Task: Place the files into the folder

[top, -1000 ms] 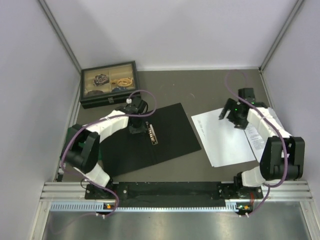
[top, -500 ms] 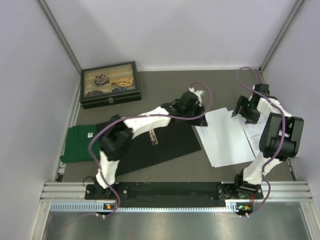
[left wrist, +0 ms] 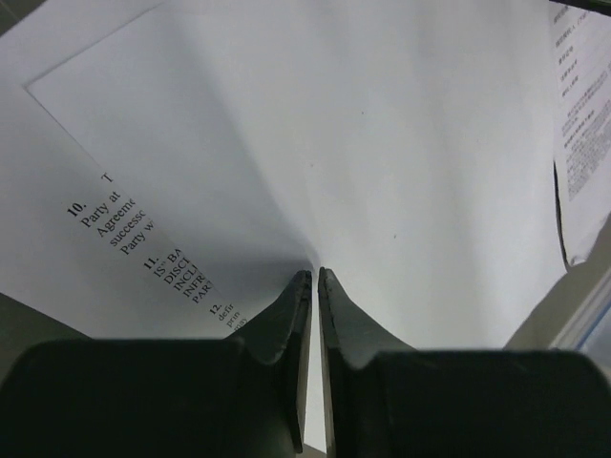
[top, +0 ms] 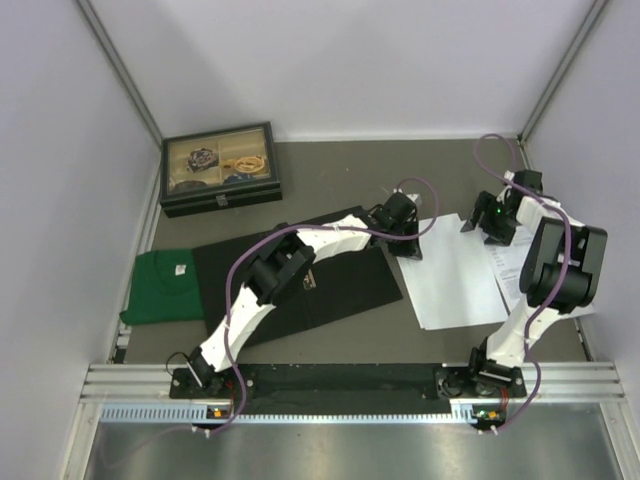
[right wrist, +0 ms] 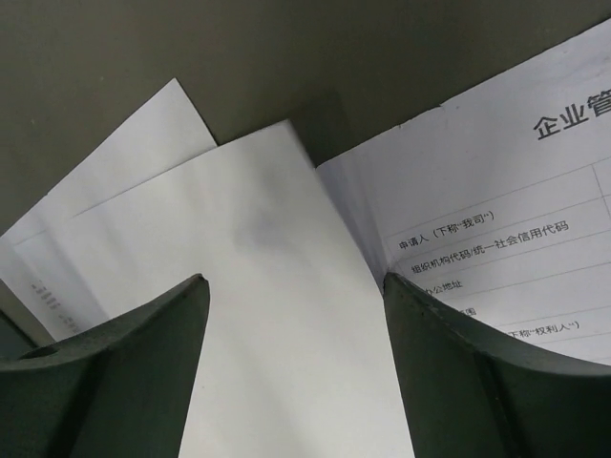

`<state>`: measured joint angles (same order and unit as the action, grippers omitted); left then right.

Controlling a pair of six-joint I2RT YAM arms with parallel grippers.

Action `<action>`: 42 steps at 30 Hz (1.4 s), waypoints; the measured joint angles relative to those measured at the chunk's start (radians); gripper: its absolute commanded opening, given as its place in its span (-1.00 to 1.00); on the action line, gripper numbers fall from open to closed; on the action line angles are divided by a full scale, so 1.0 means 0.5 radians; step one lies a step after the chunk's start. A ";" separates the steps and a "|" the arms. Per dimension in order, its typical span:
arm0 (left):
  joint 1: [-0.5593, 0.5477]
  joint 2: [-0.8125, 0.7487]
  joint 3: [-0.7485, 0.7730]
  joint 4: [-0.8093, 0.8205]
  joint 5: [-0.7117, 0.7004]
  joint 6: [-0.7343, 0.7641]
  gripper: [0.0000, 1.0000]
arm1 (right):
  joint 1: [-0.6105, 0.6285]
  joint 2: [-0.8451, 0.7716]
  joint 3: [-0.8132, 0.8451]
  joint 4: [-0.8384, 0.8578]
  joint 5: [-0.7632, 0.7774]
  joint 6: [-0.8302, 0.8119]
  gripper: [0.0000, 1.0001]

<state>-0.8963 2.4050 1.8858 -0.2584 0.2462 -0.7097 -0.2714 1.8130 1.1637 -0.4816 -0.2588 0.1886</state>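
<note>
The files [top: 455, 285] lie as a loose stack of white sheets at the right of the table. The folder [top: 350, 285] lies open, black inside up, to their left. My left arm reaches across the folder. My left gripper [top: 405, 243] sits at the stack's left edge. In the left wrist view it [left wrist: 314, 272] is shut on a white sheet [left wrist: 382, 143], which puckers up at the fingertips; a printed sheet [left wrist: 134, 229] lies under it. My right gripper [top: 487, 228] hovers open at the stack's far corner. In the right wrist view it [right wrist: 294, 279] straddles a blank sheet [right wrist: 267, 239], next to a sheet printed in Chinese [right wrist: 496, 219].
A green cloth [top: 160, 285] lies left of the folder. A black glass-lidded box [top: 220, 168] stands at the back left. Grey walls close in the table on three sides, the right one close to my right arm.
My left arm has swung right from the folder's clip to the stack's left edge, and its jaws have closed on a sheet. My right gripper has moved back and right, narrowing slightly.
</note>
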 measured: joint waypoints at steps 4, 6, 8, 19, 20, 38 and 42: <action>0.011 0.019 0.020 -0.012 0.022 -0.060 -0.75 | 0.002 -0.073 -0.092 0.022 -0.049 0.044 0.46; 0.011 0.019 0.020 -0.012 0.020 -0.067 -0.75 | 0.002 -0.124 -0.134 -0.011 -0.046 0.060 0.45; 0.011 0.019 0.020 -0.013 0.020 -0.073 -0.74 | 0.002 -0.174 -0.159 -0.047 -0.043 0.069 0.45; 0.013 0.020 0.020 -0.014 0.022 -0.077 -0.75 | 0.002 -0.330 -0.196 -0.064 -0.217 0.117 0.43; 0.013 0.021 0.020 -0.014 0.023 -0.077 -0.75 | 0.002 -0.330 -0.205 -0.060 -0.233 0.119 0.43; 0.024 0.030 0.024 -0.014 0.066 -0.075 -0.75 | 0.002 -0.266 -0.237 -0.071 0.121 0.078 0.09; 0.024 0.031 0.033 -0.024 0.067 -0.064 -0.75 | 0.002 -0.249 -0.237 -0.070 0.148 0.060 -0.29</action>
<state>-0.8841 2.4207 1.9022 -0.2703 0.2798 -0.7418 -0.2703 1.6882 1.0451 -0.5167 -0.1848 0.2188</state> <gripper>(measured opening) 0.124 0.466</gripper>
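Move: The right hand's open fingers straddle the far right part of the files, a blank white sheet on top of printed pages. The stack's middle lies about 10 cm back and 7 cm left, about 1 cm below the fingertips. The printed form is some 11 cm back and 14 cm right, the open black folder about 14 cm back and 50 cm left. From the left hand, the stack's middle is about 5 cm back and 11 cm right. The left hand's nearly shut fingertips keep pressing on the stack near its left edge and stay there, while the right hand works the top sheet's right edge near the far corner. It draws back, rises some 3 cm and swings about 3 cm left with a small roll, then returns right and sinks, ending about 4 cm back; there its fingers half close around the curled edge. ##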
